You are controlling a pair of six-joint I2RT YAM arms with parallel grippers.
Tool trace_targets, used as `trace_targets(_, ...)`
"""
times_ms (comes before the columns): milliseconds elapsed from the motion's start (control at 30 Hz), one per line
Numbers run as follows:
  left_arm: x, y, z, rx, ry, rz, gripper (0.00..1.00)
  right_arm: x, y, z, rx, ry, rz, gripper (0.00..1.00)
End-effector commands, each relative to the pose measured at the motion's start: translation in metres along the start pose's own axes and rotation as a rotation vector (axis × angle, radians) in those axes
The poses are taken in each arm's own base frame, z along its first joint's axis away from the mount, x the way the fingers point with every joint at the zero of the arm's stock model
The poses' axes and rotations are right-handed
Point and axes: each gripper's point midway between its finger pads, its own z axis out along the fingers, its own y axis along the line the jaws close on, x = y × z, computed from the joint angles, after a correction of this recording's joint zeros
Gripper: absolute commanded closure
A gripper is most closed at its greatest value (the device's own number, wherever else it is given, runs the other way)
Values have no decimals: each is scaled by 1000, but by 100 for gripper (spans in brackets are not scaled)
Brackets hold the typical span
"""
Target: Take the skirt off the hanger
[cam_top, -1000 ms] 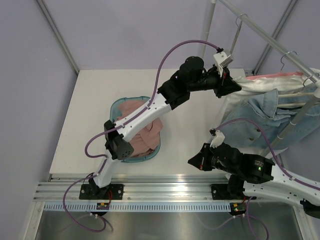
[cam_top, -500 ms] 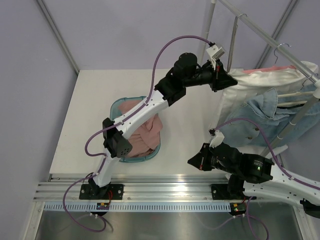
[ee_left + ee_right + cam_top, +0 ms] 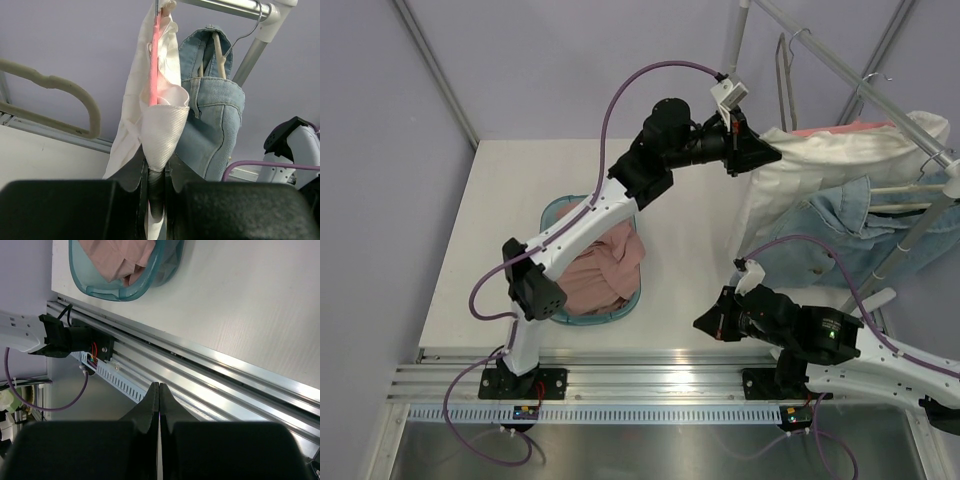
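The white skirt hangs from a pink hanger whose wire hook sits on the rack rail at the right. My left gripper is shut on the skirt's left edge and holds it stretched leftward. In the left wrist view a fold of the white skirt is pinched between the left gripper's jaws, and the pink hanger runs up to the hook. My right gripper hovers low near the table's front edge, shut and empty; in its wrist view the right gripper points at the aluminium rails.
A denim garment hangs on its own hanger beside the skirt. An empty beige hanger hangs further left on the rail. A teal basket holding pink clothes stands on the table left of centre.
My left gripper has moved left and slightly up with the skirt's edge in it. The skirt has swung up and stretched leftward. The right arm has stayed still.
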Motion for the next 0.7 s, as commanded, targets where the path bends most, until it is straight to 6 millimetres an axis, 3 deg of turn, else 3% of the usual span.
trace_targets(0, -81, -53, -29, 102, -190, 141, 100, -8, 21, -4, -60, -12, 14, 100)
trace_targets(167, -80, -57, -40, 83, -172, 162, 100, -9, 24, -4, -68, -13, 11, 100)
trace_targets(200, -66, -47, -40, 59, -146, 145, 100, -11, 25, -5, -71, -17, 12, 100)
trace_targets(267, -70, -50, -52, 43, -160, 155, 100, -11, 25, -6, -73, -20, 12, 100)
trace_targets(333, -53, -37, -59, 11, -129, 133, 100, -12, 24, -6, -69, -23, 11, 100)
trace_targets(400, -57, -36, -72, -10, -132, 142, 100, -12, 24, -7, -69, -23, 6, 97)
trace_targets(467, -48, -27, -80, -32, -111, 132, 100, -11, 24, -6, -68, -23, 2, 94)
trace_targets(500, -54, -27, -88, -39, -117, 138, 100, -11, 23, -6, -66, -23, 3, 91)
trace_targets(567, -47, -21, -97, -59, -99, 127, 100, -12, 23, -6, -65, -24, 0, 84)
trace_targets(600, -53, -23, -107, -70, -110, 140, 100, -11, 24, -6, -69, -21, -1, 69)
trace_targets(667, -39, -13, -119, -124, -81, 134, 100, -11, 24, -5, -69, -17, -11, 51)
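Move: My left hand still grips the near end of the white skirt on its hanger, high up. The green bin with the pink skirt lies about 37 cm to its left, roughly level fore and aft, and some 42 cm below. The denim skirt hangs about 16 cm to its right and 9 cm back; the empty hanger is some 13 cm ahead, 3 cm right. From my right hand, the white skirt's middle is about 21 cm ahead, 23 cm right and 20 cm higher. I keep my left fingers shut on the skirt's end and draw it left, away from the rack and towards the bin side, about 9 cm, faster as I go. I rise slightly and ease back at first, then sink some 5 cm and come forward again. My right hand stays in place, and near the end its shut, empty fingers open roughly halfway. ##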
